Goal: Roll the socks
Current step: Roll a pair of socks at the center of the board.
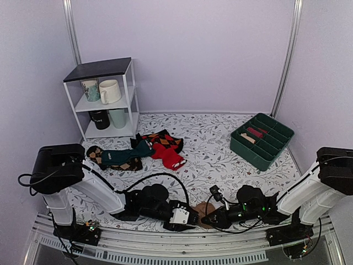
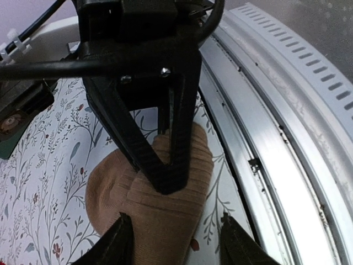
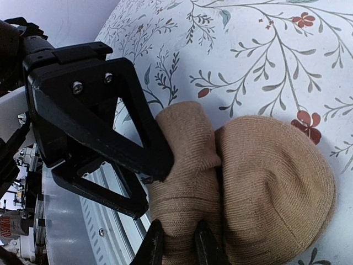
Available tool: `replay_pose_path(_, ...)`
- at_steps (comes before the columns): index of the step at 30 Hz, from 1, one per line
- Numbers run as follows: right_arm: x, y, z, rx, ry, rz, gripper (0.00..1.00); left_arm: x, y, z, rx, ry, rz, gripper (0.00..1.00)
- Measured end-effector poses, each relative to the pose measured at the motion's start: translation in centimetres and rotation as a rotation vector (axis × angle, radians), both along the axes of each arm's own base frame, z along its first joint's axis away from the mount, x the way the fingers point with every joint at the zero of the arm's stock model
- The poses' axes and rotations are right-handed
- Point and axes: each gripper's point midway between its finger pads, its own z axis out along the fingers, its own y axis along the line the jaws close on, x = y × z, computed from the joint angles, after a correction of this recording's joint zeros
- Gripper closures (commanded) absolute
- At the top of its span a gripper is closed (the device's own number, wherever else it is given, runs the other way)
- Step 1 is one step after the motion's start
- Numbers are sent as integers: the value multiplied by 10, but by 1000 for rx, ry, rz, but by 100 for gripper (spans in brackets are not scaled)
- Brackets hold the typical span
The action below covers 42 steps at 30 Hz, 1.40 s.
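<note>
The socks (image 1: pixel 205 210) are a tan knitted bundle on the flowered cloth at the table's near edge, between both grippers. In the right wrist view the socks (image 3: pixel 270 182) show a rounded rolled part on the right and a folded ribbed part beside it. My right gripper (image 3: pixel 177 248) is shut on that folded part, pinching it between its fingertips. My left gripper (image 2: pixel 176 245) is open and straddles the socks (image 2: pixel 165 221) from the other side. Its left finger (image 2: pixel 118 243) touches the fabric and its right finger (image 2: pixel 237 245) stands apart from it.
A heap of other socks, red (image 1: pixel 170 157) and teal with argyle (image 1: pixel 124 157), lies mid-table on the left. A white shelf with mugs (image 1: pixel 105 99) stands at the back left, a green divided bin (image 1: pixel 262 141) at the back right. A metal rail (image 2: pixel 287 138) runs right beside the socks.
</note>
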Motion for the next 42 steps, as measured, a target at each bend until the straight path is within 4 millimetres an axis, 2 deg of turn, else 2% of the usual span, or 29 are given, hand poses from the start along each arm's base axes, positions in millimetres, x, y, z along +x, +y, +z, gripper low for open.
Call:
replay_pose_path(8,0,1,-1,-1,3,8,98,7,-10,-3,-2,-18,20,46)
replay_pose_path(11,0,1,-1,-1,2,11,98,9,-15,-3,0,-22,22,50)
replay_pose_path(17,0,1,-1,-2,0,14,98,9,-17,-6,35,-22,14,71)
replay_pose_path(20,0,1,-1,-3,1,14,96,8,-17,-6,43,-17,9,94)
replay_pose_path(21,0,0,-1,-4,1,14,90,7,-17,-6,45,-12,6,100)
replay_pose_path(23,1,-1,-1,-5,0,12,75,7,-16,-5,51,-1,10,100)
replay_pose_path(29,8,-3,7,-34,-58,-2,48,7,-18,-3,65,60,38,100)
replay_pose_path(32,15,-15,10,-90,-125,-32,47,7,-22,-2,80,119,61,100)
replay_pose_path(35,25,-28,26,-98,-227,-73,47,8,-22,-2,94,180,81,100)
replay_pose_path(39,39,-45,57,-44,-380,-150,47,12,-21,-2,116,270,104,100)
replay_pose_path(42,39,-51,64,-32,-454,-160,47,14,-21,-6,132,328,112,100)
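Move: The half-rolled brown sock pair lies between the hands: its middle is about 3 cm to the right and 1 cm forward of the left hand, level with its open fingers, which straddle the left end. From the right hand, which still pinches the other end, that middle is some 2 cm left and 1 cm forward. The metal rail runs roughly 6 cm behind the left hand; the red sock lies about 25 cm ahead and 10 cm left of it. The left fingers close and pinch the left end of the rolled socks, easing about 2 cm to the right with a little forward, while the right hand keeps its pinch. Then the right fingers open, let go, and that hand withdraws up about 6 cm, right and forward, tipping up some 25 degrees. Meanwhile the left, holding on, twists forward roughly 20 degrees. ##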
